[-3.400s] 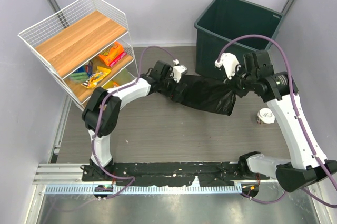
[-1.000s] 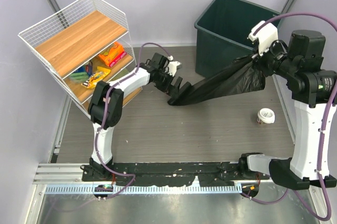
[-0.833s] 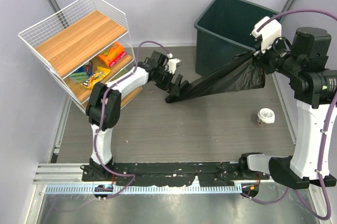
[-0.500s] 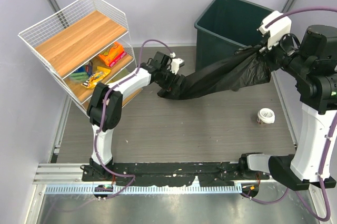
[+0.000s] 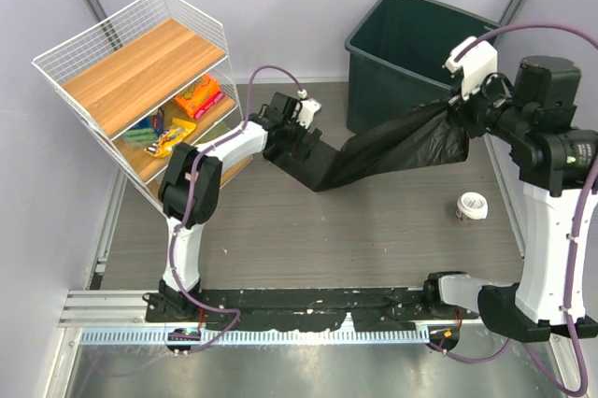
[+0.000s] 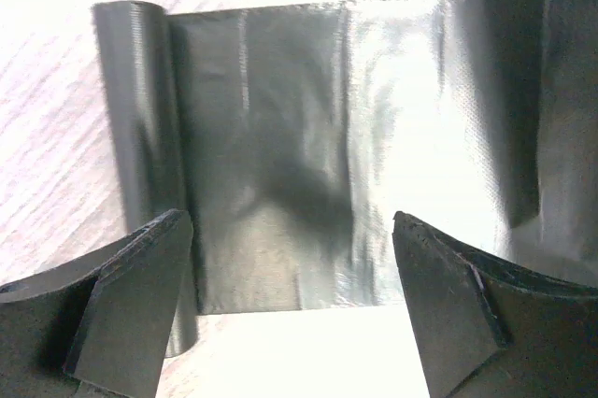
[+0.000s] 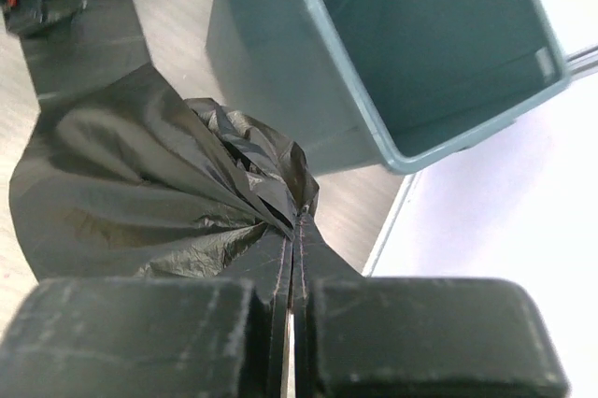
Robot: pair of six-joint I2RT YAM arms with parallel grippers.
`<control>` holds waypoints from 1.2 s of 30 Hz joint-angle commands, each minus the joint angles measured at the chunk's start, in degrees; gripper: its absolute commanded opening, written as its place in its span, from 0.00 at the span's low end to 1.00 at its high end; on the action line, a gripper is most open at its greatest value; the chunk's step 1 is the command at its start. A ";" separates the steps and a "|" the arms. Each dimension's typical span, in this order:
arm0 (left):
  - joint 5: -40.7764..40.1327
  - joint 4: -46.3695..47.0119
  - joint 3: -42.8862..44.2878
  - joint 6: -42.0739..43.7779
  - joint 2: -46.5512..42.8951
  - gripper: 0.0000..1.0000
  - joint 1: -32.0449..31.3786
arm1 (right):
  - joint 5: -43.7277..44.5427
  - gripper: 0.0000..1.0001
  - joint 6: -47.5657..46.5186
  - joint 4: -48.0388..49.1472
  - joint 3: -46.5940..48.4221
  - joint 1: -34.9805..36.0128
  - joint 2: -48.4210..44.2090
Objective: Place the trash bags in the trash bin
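The trash bags (image 5: 392,148) hang as one black crinkled sack, stretched from my right gripper (image 5: 455,110) down-left to the floor. That gripper (image 7: 297,230) is shut on the sack's gathered neck, just in front of the trash bin (image 5: 383,90), whose open grey-green top (image 7: 374,127) shows beside it. The sack's low end is a flat folded sheet (image 6: 308,155) with a rolled edge (image 6: 131,127). My left gripper (image 5: 297,144) hovers over that sheet, open, with nothing between its fingers (image 6: 131,314).
A white wire shelf rack (image 5: 140,80) with snack packets (image 5: 196,96) stands at the back left, close to the left arm. A small white cup-like thing (image 5: 472,206) lies on the floor at the right. Walls close in on both sides.
My right gripper lifted the sack's neck toward the bin, then came back down and left a little. The sack's low end slid on the floor under the open left gripper.
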 commanded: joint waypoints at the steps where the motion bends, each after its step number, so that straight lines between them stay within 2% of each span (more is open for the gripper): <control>1: -2.71 4.71 1.46 1.94 -2.01 0.92 2.11 | -1.70 0.01 1.45 4.84 -7.29 -0.24 -1.44; 5: -5.00 3.13 4.36 2.64 -0.35 0.92 3.25 | -3.46 0.02 2.07 5.64 -10.73 -0.24 -1.27; 11: -1.14 -1.96 8.84 3.26 2.91 0.92 5.28 | -3.46 0.01 2.16 7.04 -13.81 -0.32 -1.18; 20: 5.72 -5.22 8.85 3.52 5.19 0.92 5.28 | 0.05 0.01 1.54 7.49 -19.16 -0.24 -2.32; 27: 4.15 -5.14 8.41 4.40 7.30 0.90 5.37 | 4.97 0.02 0.49 7.75 -23.74 -0.32 -4.69; 29: 3.70 -4.61 7.97 4.49 7.30 0.83 5.28 | 6.73 0.02 0.23 7.66 -24.01 -0.50 -5.48; 35: 5.02 -4.61 5.43 4.14 5.90 0.45 5.28 | 10.86 0.01 -0.65 7.75 -25.32 -2.34 -8.29; 36: 4.93 -4.78 4.55 3.88 5.03 0.33 5.28 | 12.00 0.01 -0.83 7.75 -25.41 -4.26 -8.65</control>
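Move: The rolled end of the trash bags lies on the floor about 5 cm ahead of the open left gripper, 2 cm to its left and 4 cm below. From the left gripper, the bin's middle stands 24 cm right and 6 cm ahead, and the rack's middle 28 cm left and 3 cm back. The right gripper, holding the loose end, has the roll some 19 cm ahead, 34 cm left and 42 cm below; the bin's middle is about 20 cm ahead, 9 cm left and 28 cm below. Bring the left gripper, fingers wide, about 6 cm forward and left over the roll, rising slightly; then ease back 2-3 cm while sinking some 6 cm, and close the fingers to pinch the roll near its closer end. Meanwhile lower the right gripper about 12 cm, keeping its pinch on the bag's loose end and tipping downward, then shift it right and slightly back. ##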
